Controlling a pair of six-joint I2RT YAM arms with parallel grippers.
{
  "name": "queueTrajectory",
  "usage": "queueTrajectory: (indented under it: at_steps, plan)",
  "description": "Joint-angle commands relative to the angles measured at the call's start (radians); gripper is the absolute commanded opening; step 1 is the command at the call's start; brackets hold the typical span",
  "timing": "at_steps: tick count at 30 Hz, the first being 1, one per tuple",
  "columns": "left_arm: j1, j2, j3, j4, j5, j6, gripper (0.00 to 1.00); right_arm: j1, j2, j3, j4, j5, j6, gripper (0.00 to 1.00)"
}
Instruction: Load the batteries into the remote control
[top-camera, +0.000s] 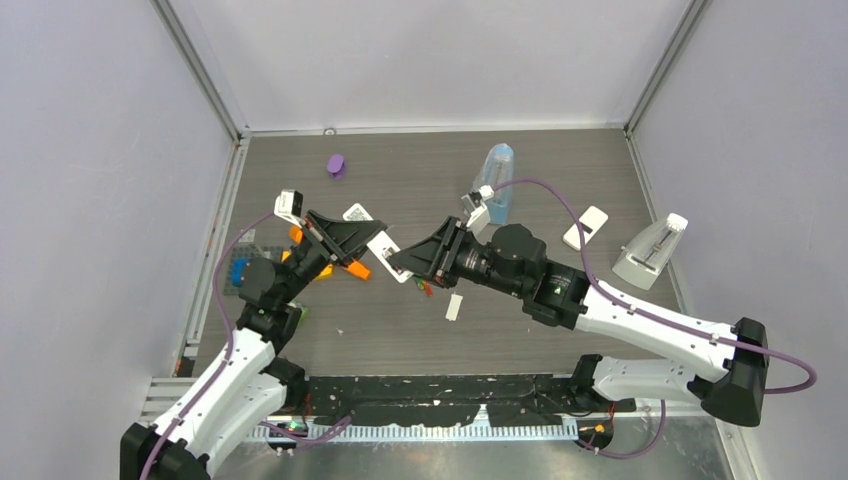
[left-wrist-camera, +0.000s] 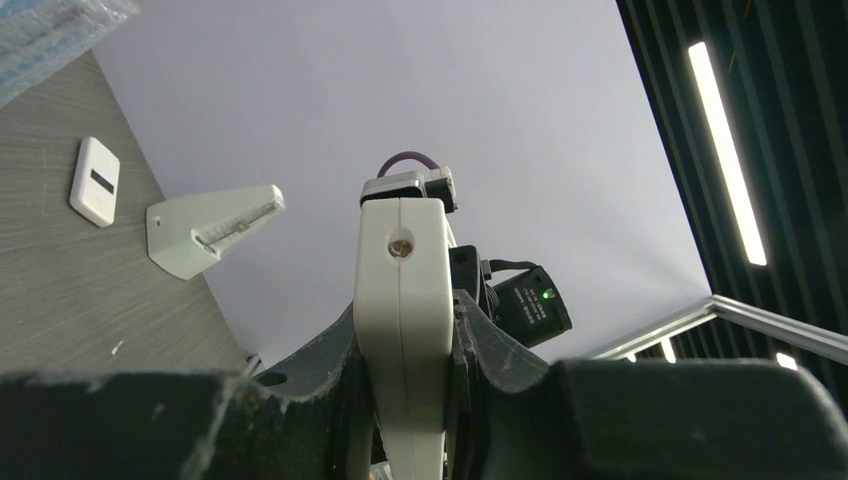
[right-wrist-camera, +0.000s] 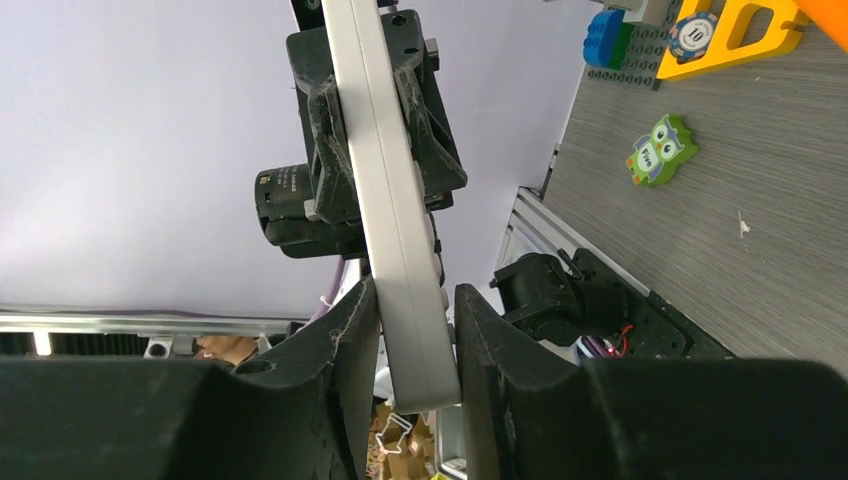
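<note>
The white remote control (top-camera: 384, 247) is held up off the table between both arms, roughly at the centre. My left gripper (top-camera: 365, 240) is shut on it near its middle; in the left wrist view the remote (left-wrist-camera: 403, 290) stands edge-on between the jaws of that gripper (left-wrist-camera: 405, 400). My right gripper (top-camera: 405, 262) is shut on one end; in the right wrist view its fingers press both faces of the remote (right-wrist-camera: 395, 230) at the gripper's tips (right-wrist-camera: 415, 350). Small red and green batteries (top-camera: 425, 287) lie on the table just under the right gripper, partly hidden.
A small white strip (top-camera: 454, 307) lies near the batteries. At the back are a purple object (top-camera: 336, 165) and a clear blue container (top-camera: 497, 180). At the right are a flat white device (top-camera: 585, 228) and a white wedge (top-camera: 650, 252). Orange pieces (top-camera: 352, 268) and toys lie on the left.
</note>
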Motion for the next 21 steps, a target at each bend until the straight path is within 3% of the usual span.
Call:
queueTrajectory:
  at_steps: [1, 8, 14, 16, 17, 21]
  plan:
    - [0.002, -0.016, 0.048, -0.015, 0.003, 0.018, 0.00, 0.005, 0.021, 0.076, -0.115, 0.020, -0.068, 0.06]
    - [0.002, -0.044, 0.141, -0.257, 0.018, 0.009, 0.00, 0.007, 0.054, 0.107, -0.196, 0.049, -0.165, 0.06]
    - [0.001, -0.042, 0.155, -0.325, 0.020, 0.000, 0.00, 0.007, 0.060, 0.100, -0.201, 0.058, -0.179, 0.08]
    - [0.002, -0.041, 0.147, -0.313, 0.019, 0.005, 0.00, 0.007, 0.051, 0.100, -0.193, 0.058, -0.174, 0.25]
    - [0.002, -0.040, 0.144, -0.305, 0.019, 0.011, 0.00, 0.007, 0.046, 0.100, -0.190, 0.058, -0.170, 0.39]
    - [0.002, -0.047, 0.135, -0.316, 0.004, 0.080, 0.00, 0.001, 0.000, 0.092, -0.165, 0.104, -0.163, 0.72]
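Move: Between the two hands hangs the remote control, already gripped by both. Its middle is about 3 cm ahead of the right hand and 4 cm to its left, some 2 cm back and 2 cm right of the left hand, nearly level with both. Counted from the right hand, the loose batteries lie roughly 15 cm ahead and 4 cm right, and the battery cover 10 cm ahead and 10 cm right, both about 30 cm below on the table. Keeping its grip, the left hand tilts the remote, tipping its own fingers down about 10 degrees as it eases some 1 cm down and forward. The right hand, pinching the remote's near end, goes forward about 1 cm and dips its fingertips, then opens its fingers, lets go and sinks roughly 1 cm. ##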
